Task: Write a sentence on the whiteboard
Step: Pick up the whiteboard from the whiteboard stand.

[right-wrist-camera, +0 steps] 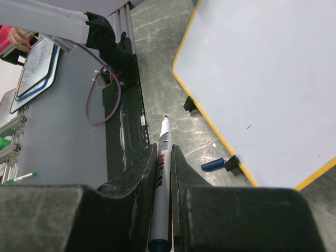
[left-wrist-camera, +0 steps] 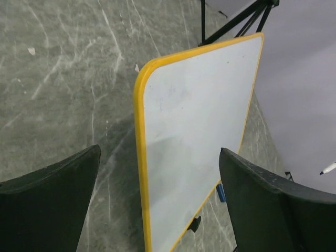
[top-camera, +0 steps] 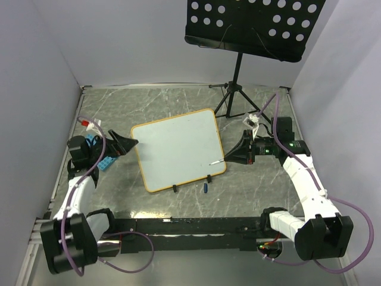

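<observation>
The whiteboard (top-camera: pixel 178 149), white with an orange-yellow frame, stands tilted on small black clip feet in the middle of the table. Handwriting is in view on a small board off the table; the whiteboard's face (right-wrist-camera: pixel 262 79) is blank apart from a tiny dark speck. My right gripper (top-camera: pixel 238 154) is at the board's right edge, shut on a white marker (right-wrist-camera: pixel 163 173) whose uncovered tip (top-camera: pixel 214 161) hovers by the lower right corner. Its blue cap (top-camera: pixel 205 188) lies on the table beside a clip foot. My left gripper (top-camera: pixel 122 144) stands open at the left edge, the frame (left-wrist-camera: pixel 139 157) between its fingers without touching.
A black perforated music stand (top-camera: pixel 250 24) on a tripod (top-camera: pixel 235 95) rises behind the board at the back right. A blue block (top-camera: pixel 101 156) sits by the left arm. Grey walls close in the table on three sides.
</observation>
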Controlling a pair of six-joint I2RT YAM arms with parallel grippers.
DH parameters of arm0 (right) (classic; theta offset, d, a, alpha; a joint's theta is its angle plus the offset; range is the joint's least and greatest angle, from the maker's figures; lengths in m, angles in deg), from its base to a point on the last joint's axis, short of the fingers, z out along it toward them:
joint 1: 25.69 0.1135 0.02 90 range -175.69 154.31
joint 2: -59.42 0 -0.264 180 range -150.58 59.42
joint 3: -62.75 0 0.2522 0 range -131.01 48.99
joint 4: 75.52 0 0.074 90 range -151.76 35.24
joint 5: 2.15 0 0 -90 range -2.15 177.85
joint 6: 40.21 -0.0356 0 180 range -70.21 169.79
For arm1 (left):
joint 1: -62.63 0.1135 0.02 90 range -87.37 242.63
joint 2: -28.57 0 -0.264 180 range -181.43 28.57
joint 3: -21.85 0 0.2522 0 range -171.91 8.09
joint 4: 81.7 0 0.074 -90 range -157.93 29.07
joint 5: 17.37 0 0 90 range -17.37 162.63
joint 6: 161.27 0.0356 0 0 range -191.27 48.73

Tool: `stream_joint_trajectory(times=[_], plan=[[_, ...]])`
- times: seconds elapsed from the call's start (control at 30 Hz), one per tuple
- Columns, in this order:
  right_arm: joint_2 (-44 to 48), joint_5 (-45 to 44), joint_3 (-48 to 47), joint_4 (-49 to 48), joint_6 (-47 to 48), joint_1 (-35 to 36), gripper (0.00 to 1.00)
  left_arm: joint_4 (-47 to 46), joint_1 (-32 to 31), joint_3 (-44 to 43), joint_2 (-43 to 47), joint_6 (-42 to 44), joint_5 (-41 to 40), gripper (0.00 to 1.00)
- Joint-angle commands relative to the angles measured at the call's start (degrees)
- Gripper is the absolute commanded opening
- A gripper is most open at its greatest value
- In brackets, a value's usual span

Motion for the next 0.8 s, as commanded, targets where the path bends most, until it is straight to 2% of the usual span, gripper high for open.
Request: stream_joint_trajectory(times=[0.0, 0.03, 0.23, 0.27, 0.33, 0.37, 0.4, 0.5, 0.63, 0.77], plan=[[1.90, 2.46, 0.06, -1.47, 0.84, -0.30, 0.00, -7.64, 0.33, -0.44, -4.01, 0.88, 7.10, 0.99], [1.99, 2.46, 0.06, -1.56, 0.75, -0.30, 0.00, -10.78, 0.33, -0.17, -5.41, -0.34, 8.25, 0.99], [2.61, 2.55, 0.23, -1.74, 0.49, -0.30, 0.00, -15.46, 0.24, 1.05, -9.54, -1.66, 11.86, 0.95], [2.52, 2.55, 0.15, -1.74, 0.66, -0.30, 0.00, -19.04, 0.24, 1.32, -10.51, -1.67, 13.00, 0.88], [2.69, 2.63, 0.15, -1.74, 0.58, -0.30, 0.00, -22.66, 0.24, 2.02, -14.19, -3.77, 16.16, 0.85], [2.78, 2.63, 0.15, -1.74, 0.66, -0.30, 0.00, -24.59, 0.07, 2.37, -15.26, -4.57, 17.13, 0.80], [2.87, 2.63, 0.23, -1.82, 0.58, -0.48, 0.00, -29.57, 0.06, 2.81, -16.40, -5.36, 18.27, 0.79], [2.87, 2.55, 0.32, -2.00, 0.40, -0.30, 0.00, -34.53, 0.06, 3.43, -19.57, -8.70, 18.90, 0.77], [2.70, 2.46, 0.32, -2.17, 0.31, -0.39, 0.00, -35.86, -0.73, 2.47, -21.24, -8.27, 18.99, 0.75], [2.61, 2.20, 0.32, -1.91, 0.49, -0.39, 0.00, -37.78, -1.78, 1.06, -23.88, -8.88, 19.43, 0.68]])
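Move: About 17 cm to the right of the open left hand, some 3 cm farther out and 8 cm lower, lies the middle of the whiteboard, its left edge only a few centimetres off the fingertips. The blue mat is roughly 10 cm left, 5 cm ahead and 17 cm below the hand; the marker cap is about 26 cm right, 8 cm back and 17 cm below. From the right hand, the whiteboard's middle is some 17 cm left, 12 cm ahead and 14 cm down. Easing right and down by about 3 cm each way, the left hand nears the whiteboard's left edge while swinging some 15 degrees clockwise and rolling slightly so that its left side sinks. Its fingers narrow from wide open to about three quarters, one to each side of the yellow edge as the wrist sees it; no grip on the board yet. ##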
